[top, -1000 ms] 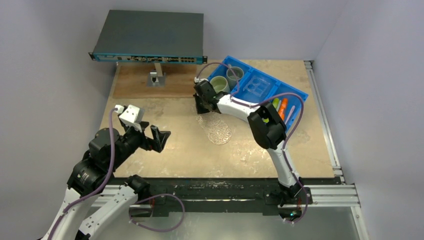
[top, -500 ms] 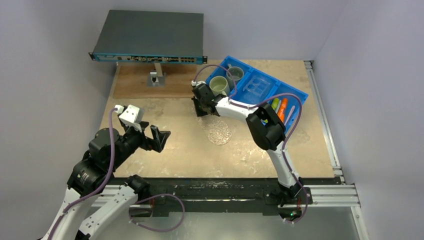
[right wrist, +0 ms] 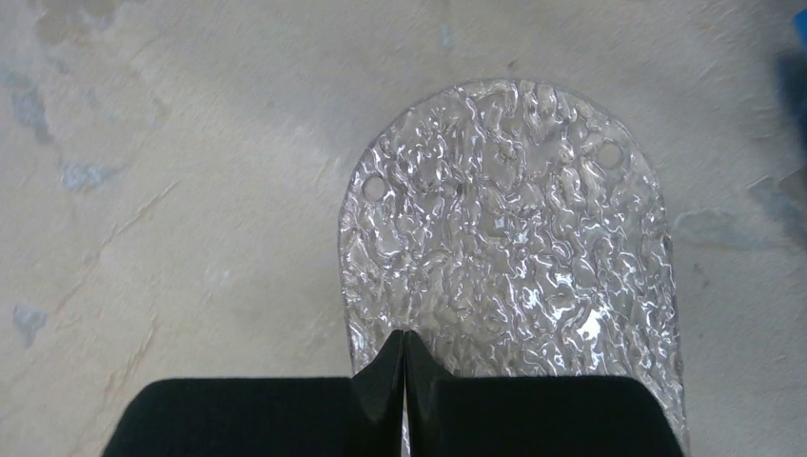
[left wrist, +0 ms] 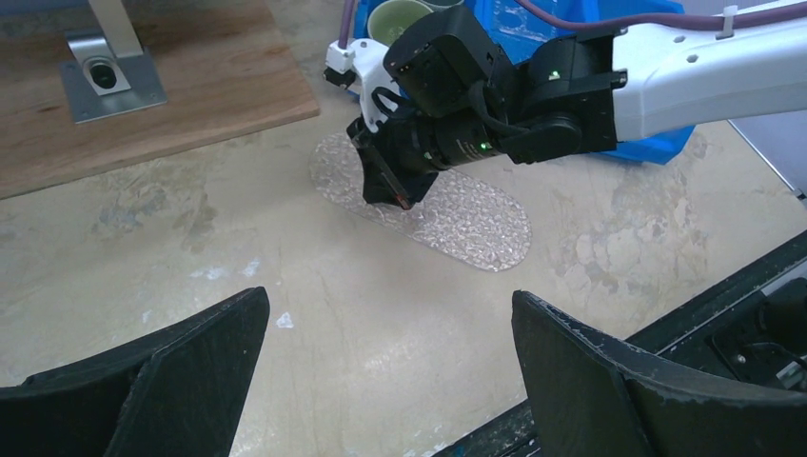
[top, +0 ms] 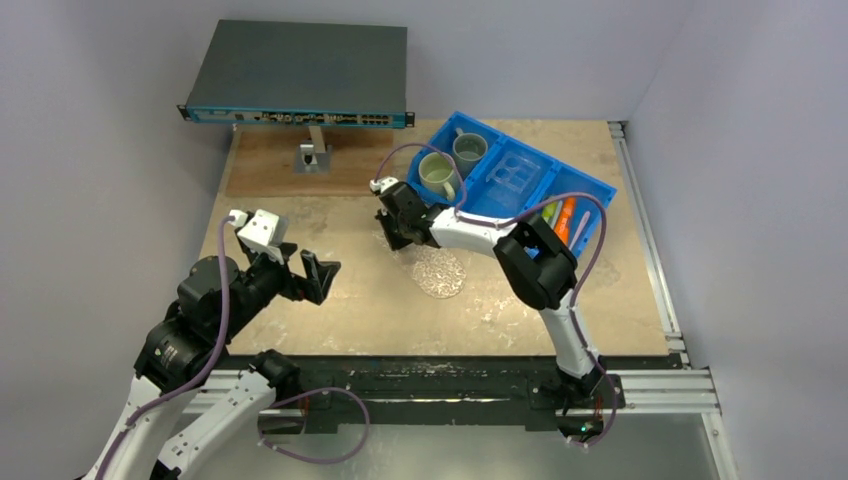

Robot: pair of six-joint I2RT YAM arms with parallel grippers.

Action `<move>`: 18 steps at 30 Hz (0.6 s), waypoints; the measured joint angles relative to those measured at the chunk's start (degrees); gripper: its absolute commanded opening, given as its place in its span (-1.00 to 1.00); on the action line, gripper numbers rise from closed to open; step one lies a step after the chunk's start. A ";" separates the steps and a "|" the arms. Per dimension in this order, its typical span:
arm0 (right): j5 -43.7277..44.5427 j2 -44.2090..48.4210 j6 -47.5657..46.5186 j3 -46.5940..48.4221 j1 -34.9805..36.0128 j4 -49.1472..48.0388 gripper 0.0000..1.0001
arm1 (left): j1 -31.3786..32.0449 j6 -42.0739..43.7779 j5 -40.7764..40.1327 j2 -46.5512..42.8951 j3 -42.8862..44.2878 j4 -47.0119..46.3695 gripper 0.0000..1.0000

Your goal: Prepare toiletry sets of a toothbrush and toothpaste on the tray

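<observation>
The transparent pebbled tray (top: 442, 274) lies flat on the table, in front of the blue bin's left end; it also shows in the wrist views as the tray (left wrist: 466, 221) and the tray (right wrist: 514, 238). My right gripper (top: 398, 233) is shut, its joined tips (right wrist: 404, 335) resting on the tray's surface near one long edge, with nothing between the fingers. An orange tube (top: 567, 215), a green tube (top: 551, 208) and a pale toothbrush (top: 581, 229) lie in the bin's right compartment. My left gripper (top: 304, 270) hovers wide open (left wrist: 390, 297) over bare table, well left of the tray.
The blue three-compartment bin (top: 592, 187) stands at the back right, holding a pale-green mug (top: 438, 172) and a grey mug (top: 469, 148). A network switch (top: 300, 75) on a stand sits over a wooden board (top: 280, 165) at the back left.
The right gripper, still shut, has moved nearer, away from the bin, and the tray has slid slightly nearer with it. The left arm has stayed still.
</observation>
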State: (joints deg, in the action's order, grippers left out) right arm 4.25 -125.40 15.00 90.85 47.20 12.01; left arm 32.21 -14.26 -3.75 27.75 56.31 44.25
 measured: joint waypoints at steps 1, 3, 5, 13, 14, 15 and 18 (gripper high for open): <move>-0.68 0.59 -0.55 -0.85 0.37 0.02 -1.00 | 0.00 0.04 -0.09 0.00 0.00 0.00 1.00; -1.57 1.62 -1.53 -2.38 1.09 -0.04 -1.00 | 0.00 0.07 -0.17 -0.02 0.00 0.00 1.00; -2.86 2.99 -2.78 -4.33 1.97 0.02 -1.00 | 0.00 0.09 -0.33 -0.02 0.00 0.00 1.00; -5.60 8.09 -6.99 -11.50 5.86 0.20 -1.00 | 0.00 0.13 -0.94 -0.02 0.00 0.00 1.00; -5.70 8.59 -7.41 -12.20 6.27 0.24 -1.00 | 0.00 0.13 -0.98 -0.02 0.00 0.00 1.00; -5.90 9.22 -7.87 -13.09 6.80 0.20 -1.00 | 0.00 0.13 -1.01 -0.07 0.00 0.00 1.00; -6.43 10.93 -8.72 -15.50 8.09 0.09 -1.00 | -0.02 0.20 -1.03 -0.15 -0.02 0.02 1.00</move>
State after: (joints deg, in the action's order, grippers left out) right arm -2.17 -114.48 6.28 75.35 55.29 12.10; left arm 32.18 -14.06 -4.78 27.59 56.29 44.27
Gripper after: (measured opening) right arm 0.001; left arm 0.999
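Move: The clear bumpy tray lies flat under the right hand's shut fingertips, which rest on its far-left part; its middle is about 5 cm to their right and 3 cm back. From that hand the green mug is some 16 cm ahead and 10 cm right, the blue box's middle about 15 cm ahead and 26 cm right. From the raised left hand the tray is roughly 17 cm ahead, 10 cm right and 28 cm down. With its fingers shut and still resting on the far-left part of the clear tray, near the tray's left edge, the right hand drags back over the table towards the robot by about 11 cm, away from the mug and the blue box. It stays low with almost no sideways travel, and turns some 20 degrees counter-clockwise as it draws that end of the tray round. ##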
